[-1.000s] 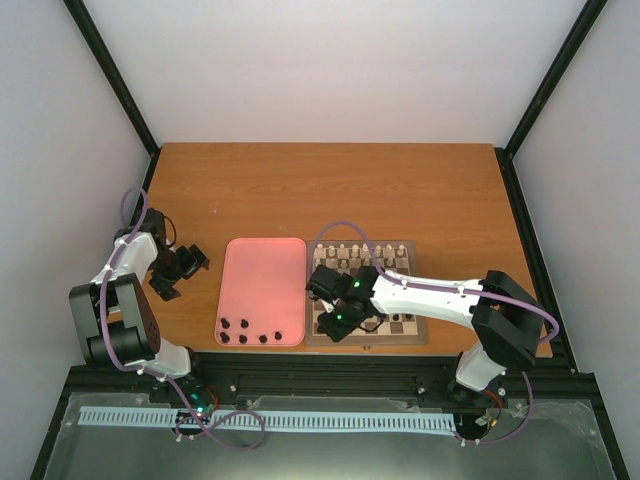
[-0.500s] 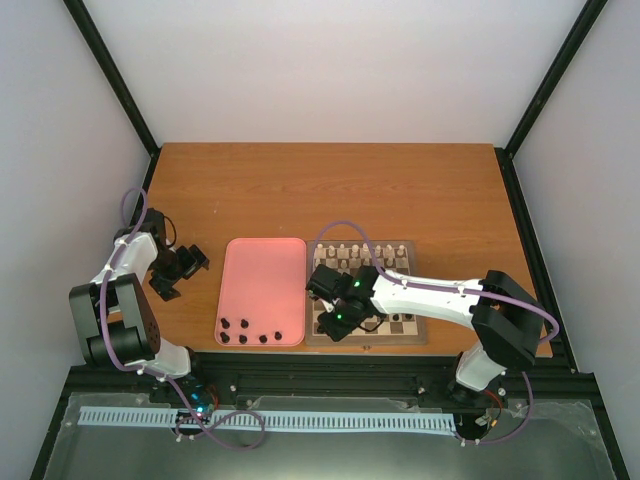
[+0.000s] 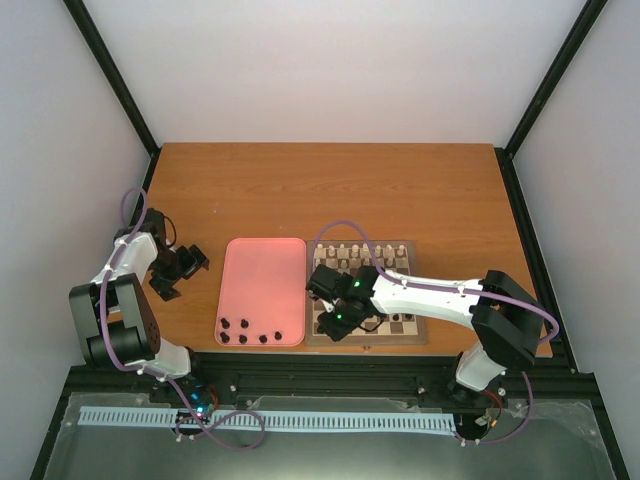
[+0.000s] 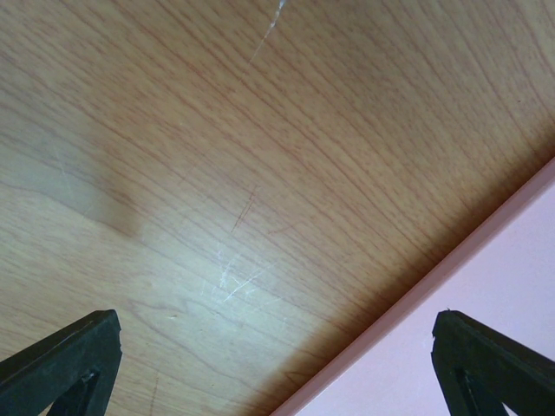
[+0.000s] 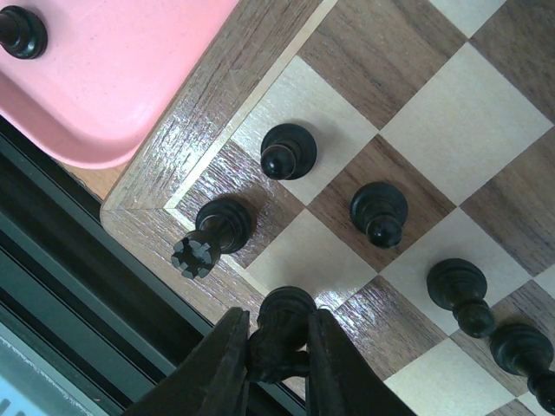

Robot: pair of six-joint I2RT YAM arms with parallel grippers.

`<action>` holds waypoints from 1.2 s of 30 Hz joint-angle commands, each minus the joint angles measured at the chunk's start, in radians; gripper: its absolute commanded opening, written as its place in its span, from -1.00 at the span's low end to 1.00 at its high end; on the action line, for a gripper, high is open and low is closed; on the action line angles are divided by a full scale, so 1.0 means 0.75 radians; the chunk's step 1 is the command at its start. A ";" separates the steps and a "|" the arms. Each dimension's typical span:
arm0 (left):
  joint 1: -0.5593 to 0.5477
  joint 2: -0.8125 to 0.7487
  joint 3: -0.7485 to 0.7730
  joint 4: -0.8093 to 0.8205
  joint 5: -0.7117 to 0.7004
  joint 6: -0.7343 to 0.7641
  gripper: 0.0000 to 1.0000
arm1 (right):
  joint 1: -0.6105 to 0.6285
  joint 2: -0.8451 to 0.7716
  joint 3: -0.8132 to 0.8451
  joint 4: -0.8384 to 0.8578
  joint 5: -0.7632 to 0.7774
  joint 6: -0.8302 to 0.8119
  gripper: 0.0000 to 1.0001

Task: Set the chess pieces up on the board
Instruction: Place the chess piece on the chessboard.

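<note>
In the right wrist view my right gripper (image 5: 277, 319) is opening around a dark knight (image 5: 282, 340), whose base sits over the near-row square beside the dark rook (image 5: 212, 236) at the board's (image 5: 251, 78) corner. Two dark pawns (image 5: 286, 152) stand one row in, and more dark pieces (image 5: 460, 290) run to the right. From above, this gripper (image 3: 337, 322) hangs over the board's (image 3: 418, 338) near left corner, and cream pieces (image 3: 360, 253) line the far rows. My left gripper (image 3: 178, 270) rests open left of the tray; its wide-apart fingers (image 4: 69, 355) hold nothing.
The pink tray (image 3: 262, 280) lies between the two arms, touching the board's left side, with several dark pieces (image 3: 240, 330) along its near end. One of them (image 5: 22, 33) shows by the tray (image 5: 130, 69) rim. The table's black front rail runs just below the board.
Neither arm nor any piece has visibly moved.
</note>
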 commanded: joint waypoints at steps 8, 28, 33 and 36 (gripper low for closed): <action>-0.007 -0.013 0.041 0.001 -0.001 0.024 0.99 | -0.008 0.005 0.021 0.014 0.035 -0.002 -0.52; -0.007 -0.020 0.044 -0.003 -0.009 0.024 0.99 | -0.003 -0.091 0.229 -0.159 0.047 -0.070 -0.19; -0.006 -0.029 0.038 -0.001 -0.006 0.022 0.99 | -0.004 0.010 0.455 -0.270 0.076 -0.157 -0.09; -0.007 -0.033 0.040 0.000 -0.003 0.022 1.00 | 0.004 0.132 0.620 -0.287 0.060 -0.217 -0.06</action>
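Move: The right hand is still around the upright black piece on the near row's second square from the left, its middle only about 1 cm below the hand point. The rook stands roughly 3 cm to the hand's left and level with it; a pawn stands about 3 cm ahead. The nearest tray piece is some 11 cm left and 1 cm back. From the left hand, the black piece lies about 28 cm right and 12 cm back. The right fingers let go of the black piece, opening a little while the hand stays put over its square. Then the hand lifts off with gathering speed, about 9 cm up, swinging some 4 cm left to the tray side and 3 cm forward. The fingers spread to nearly half open on the way, and their tips tilt about 10 degrees forward and left. ##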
